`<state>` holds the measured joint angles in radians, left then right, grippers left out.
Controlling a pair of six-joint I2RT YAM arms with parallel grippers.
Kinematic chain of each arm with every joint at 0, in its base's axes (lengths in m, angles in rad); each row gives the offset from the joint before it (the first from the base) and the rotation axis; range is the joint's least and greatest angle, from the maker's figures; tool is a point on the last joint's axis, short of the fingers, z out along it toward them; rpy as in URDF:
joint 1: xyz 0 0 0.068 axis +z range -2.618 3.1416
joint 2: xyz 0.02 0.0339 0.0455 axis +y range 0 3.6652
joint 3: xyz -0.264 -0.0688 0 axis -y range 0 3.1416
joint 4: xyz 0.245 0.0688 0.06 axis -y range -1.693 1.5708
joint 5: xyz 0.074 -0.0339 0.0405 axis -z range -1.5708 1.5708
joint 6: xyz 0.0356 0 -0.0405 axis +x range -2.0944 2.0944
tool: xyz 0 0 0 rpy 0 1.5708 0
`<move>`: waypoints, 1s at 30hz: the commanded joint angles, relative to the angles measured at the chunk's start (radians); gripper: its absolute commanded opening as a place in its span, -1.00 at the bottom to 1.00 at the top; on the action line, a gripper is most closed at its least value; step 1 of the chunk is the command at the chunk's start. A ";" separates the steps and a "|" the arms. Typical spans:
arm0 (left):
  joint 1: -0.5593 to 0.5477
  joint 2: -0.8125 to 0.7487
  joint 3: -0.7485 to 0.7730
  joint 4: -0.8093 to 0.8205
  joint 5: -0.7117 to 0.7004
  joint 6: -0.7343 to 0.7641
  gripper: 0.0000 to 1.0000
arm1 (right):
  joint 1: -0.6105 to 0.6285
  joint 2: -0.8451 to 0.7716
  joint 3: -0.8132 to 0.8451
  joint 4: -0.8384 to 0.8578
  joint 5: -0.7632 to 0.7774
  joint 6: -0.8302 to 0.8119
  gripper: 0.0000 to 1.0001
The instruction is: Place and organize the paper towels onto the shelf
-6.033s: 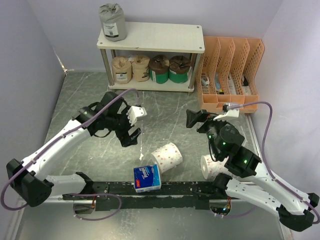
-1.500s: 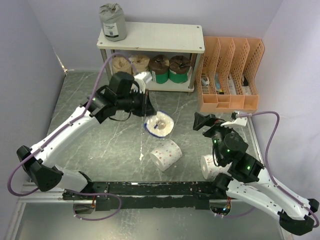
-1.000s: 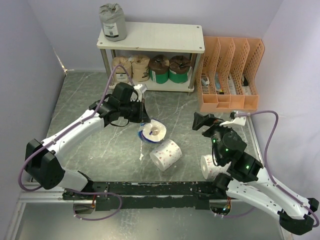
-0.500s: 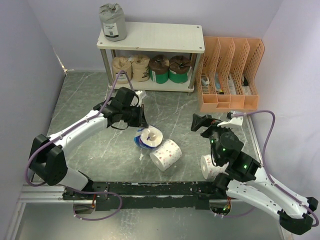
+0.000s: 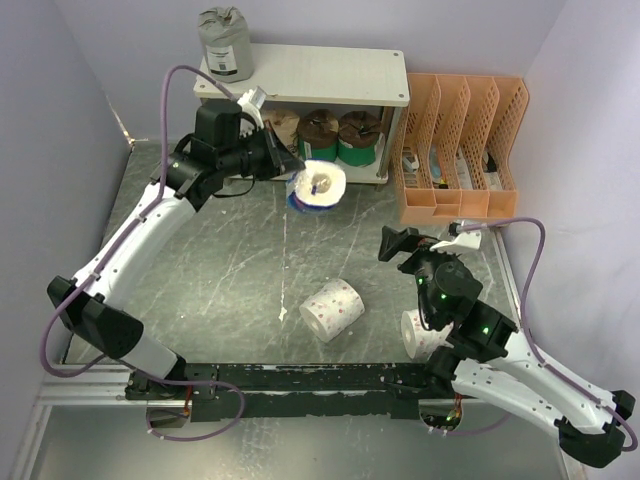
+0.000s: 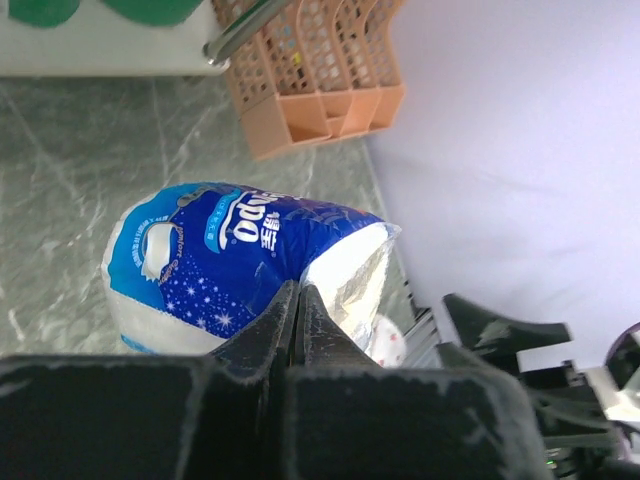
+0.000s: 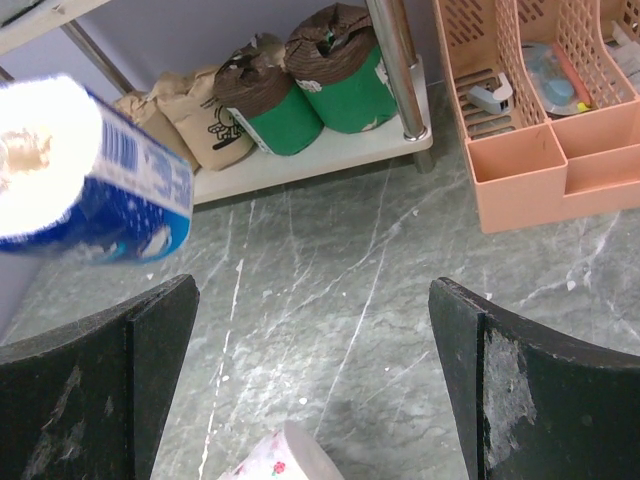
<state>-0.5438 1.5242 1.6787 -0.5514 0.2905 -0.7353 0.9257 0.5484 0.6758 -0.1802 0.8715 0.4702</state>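
My left gripper (image 5: 291,166) is shut on the wrapper edge of the blue-and-white packaged roll (image 5: 318,185) and holds it in the air just in front of the shelf's (image 5: 310,74) lower tier. The left wrist view shows the jaws (image 6: 298,295) pinching the roll (image 6: 225,255). A grey roll (image 5: 225,45) stands on the top board. Two brown-and-green rolls (image 5: 340,130) and tan kraft rolls (image 5: 280,125) sit on the lower tier. One white dotted roll (image 5: 332,309) lies on the table and another (image 5: 418,335) lies under my right arm. My right gripper (image 5: 400,243) is open and empty.
The orange perforated organizer (image 5: 460,150) stands right of the shelf, against its leg. The right wrist view shows the held roll (image 7: 85,170) at the left, the lower-tier rolls (image 7: 320,80) and the organizer (image 7: 520,150). Grey walls close in both sides.
My left gripper has lifted the blue-and-white roll from low over the table middle up and back to the shelf front. The right arm has barely moved.
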 commanded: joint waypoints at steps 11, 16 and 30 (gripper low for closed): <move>0.087 0.132 0.299 0.197 -0.100 -0.143 -0.87 | -0.005 0.010 -0.015 0.042 -0.001 -0.006 1.00; 0.147 0.196 0.371 0.285 -0.098 -0.202 -0.87 | -0.005 0.013 -0.013 0.043 -0.002 -0.010 1.00; 0.199 0.378 0.613 0.419 -0.138 -0.299 -0.87 | -0.007 0.036 -0.003 0.045 -0.008 -0.023 1.00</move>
<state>-0.3691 1.8889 2.2059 -0.2642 0.1608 -0.9863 0.9257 0.5850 0.6605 -0.1539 0.8589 0.4644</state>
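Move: The left gripper already carries the Tempo paper towels by their wrapper; the free middle of the shelf top lies about 20 cm ahead, some 2 cm to its left and nearly level with it in height. The gray bag on that top is about 21 cm ahead and 15 cm left, 6 cm higher; the nearer green pack on the lower board is 17 cm ahead, 4 cm right and 22 cm lower. From the right gripper the free spot is some 33 cm ahead, 20 cm left and 4 cm up. Keep the left gripper shut on the wrapper of the Tempo towels and bring them forward about 16 cm while lifting some 13 cm, drifting a little left, towards the free shelf top beside the gray bag. On the way, swing the fingers counter-clockwise and tip them up, about 30 degrees in all. ##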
